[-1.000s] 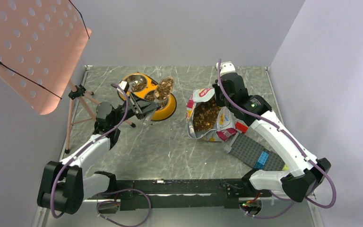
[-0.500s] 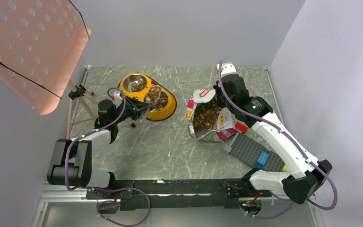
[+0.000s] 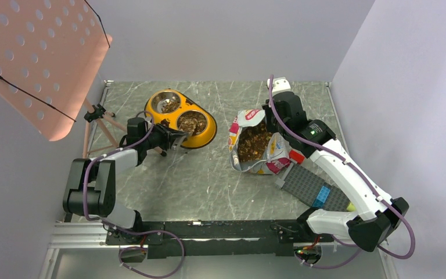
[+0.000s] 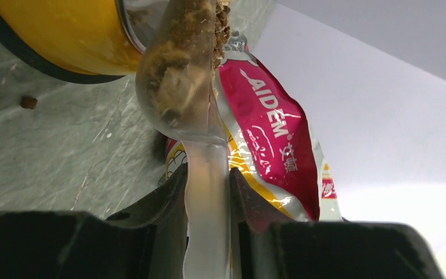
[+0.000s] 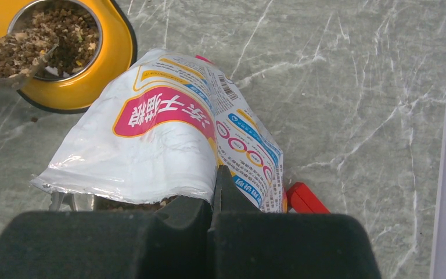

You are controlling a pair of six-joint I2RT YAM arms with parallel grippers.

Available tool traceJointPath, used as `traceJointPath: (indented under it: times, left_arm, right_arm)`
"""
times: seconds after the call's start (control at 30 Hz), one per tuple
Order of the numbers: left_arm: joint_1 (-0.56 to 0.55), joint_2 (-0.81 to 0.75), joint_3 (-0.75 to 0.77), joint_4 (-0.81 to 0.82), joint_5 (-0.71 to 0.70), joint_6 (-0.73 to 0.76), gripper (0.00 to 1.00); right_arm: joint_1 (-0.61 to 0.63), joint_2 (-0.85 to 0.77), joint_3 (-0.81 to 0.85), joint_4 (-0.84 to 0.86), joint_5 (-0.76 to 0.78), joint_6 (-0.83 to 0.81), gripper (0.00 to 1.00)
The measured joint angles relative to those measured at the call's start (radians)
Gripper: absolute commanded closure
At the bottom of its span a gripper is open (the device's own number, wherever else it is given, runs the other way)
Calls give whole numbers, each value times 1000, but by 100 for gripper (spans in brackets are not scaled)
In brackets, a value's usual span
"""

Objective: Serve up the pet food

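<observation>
Brown pet food fills the open white, pink and yellow bag (image 3: pixel 255 145) at centre right. More of it lies in both steel cups (image 3: pixel 193 123) of the yellow double bowl (image 3: pixel 206 135). My left gripper (image 3: pixel 171 138) is shut on the handle of a clear plastic scoop (image 4: pixel 177 75). The scoop holds kibble and sits at the bowl's near rim (image 4: pixel 64 35). In the left wrist view the handle is pinched between the fingers (image 4: pixel 180 186) of that left gripper (image 4: pixel 208 174). My right gripper (image 5: pixel 215 186) is shut on the torn top edge of the bag (image 5: pixel 151 145).
A pink perforated board (image 3: pixel 40 58) on a tripod (image 3: pixel 101 116) stands at the left. A grey studded baseplate (image 3: pixel 305 183) with a blue brick (image 3: pixel 323 195) lies beside the bag, near a red brick (image 5: pixel 305 200). One stray kibble (image 4: pixel 28 102) lies on the table.
The heaped scoop came down from above the bowl and drew back to its near rim, with less kibble heaped in it. The left arm came down toward the bowl. The right arm held still.
</observation>
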Motion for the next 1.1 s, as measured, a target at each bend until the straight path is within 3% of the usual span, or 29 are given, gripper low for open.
traceJointPath:
  times: [0.4, 0.83, 1.1]
  left_arm:
    - [0, 84, 236, -361, -73, 19, 100]
    - [-32, 335, 781, -1006, -144, 87, 100]
    - [-71, 418, 1003, -1296, -182, 94, 100]
  right_arm:
    - [0, -5, -7, 7, 0, -2, 100]
    - [0, -5, -8, 8, 0, -3, 100]
    - [-4, -12, -14, 10, 0, -3, 100]
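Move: The near bowl's middle, where the scoop in my left hand is to be emptied, lies about 9 cm ahead of that hand, 8 cm to its right and some 10 cm below. The far bowl is roughly 19 cm ahead and 3 cm left, just as low; the food bag stands about 34 cm to the right, level with it. From my right hand the near bowl lies some 12 cm ahead, 27 cm left and 25 cm below. I tip the loaded scoop steeply down into the near bowl, turning my left wrist nose-down nearly 40 degrees while the hand goes about 6 cm forward alongside the bowl. Near the end I ease it back about 1 cm and up a couple, still tipping, the handle kept in my grip. My right hand stays still, pinching the bag's top edge. ##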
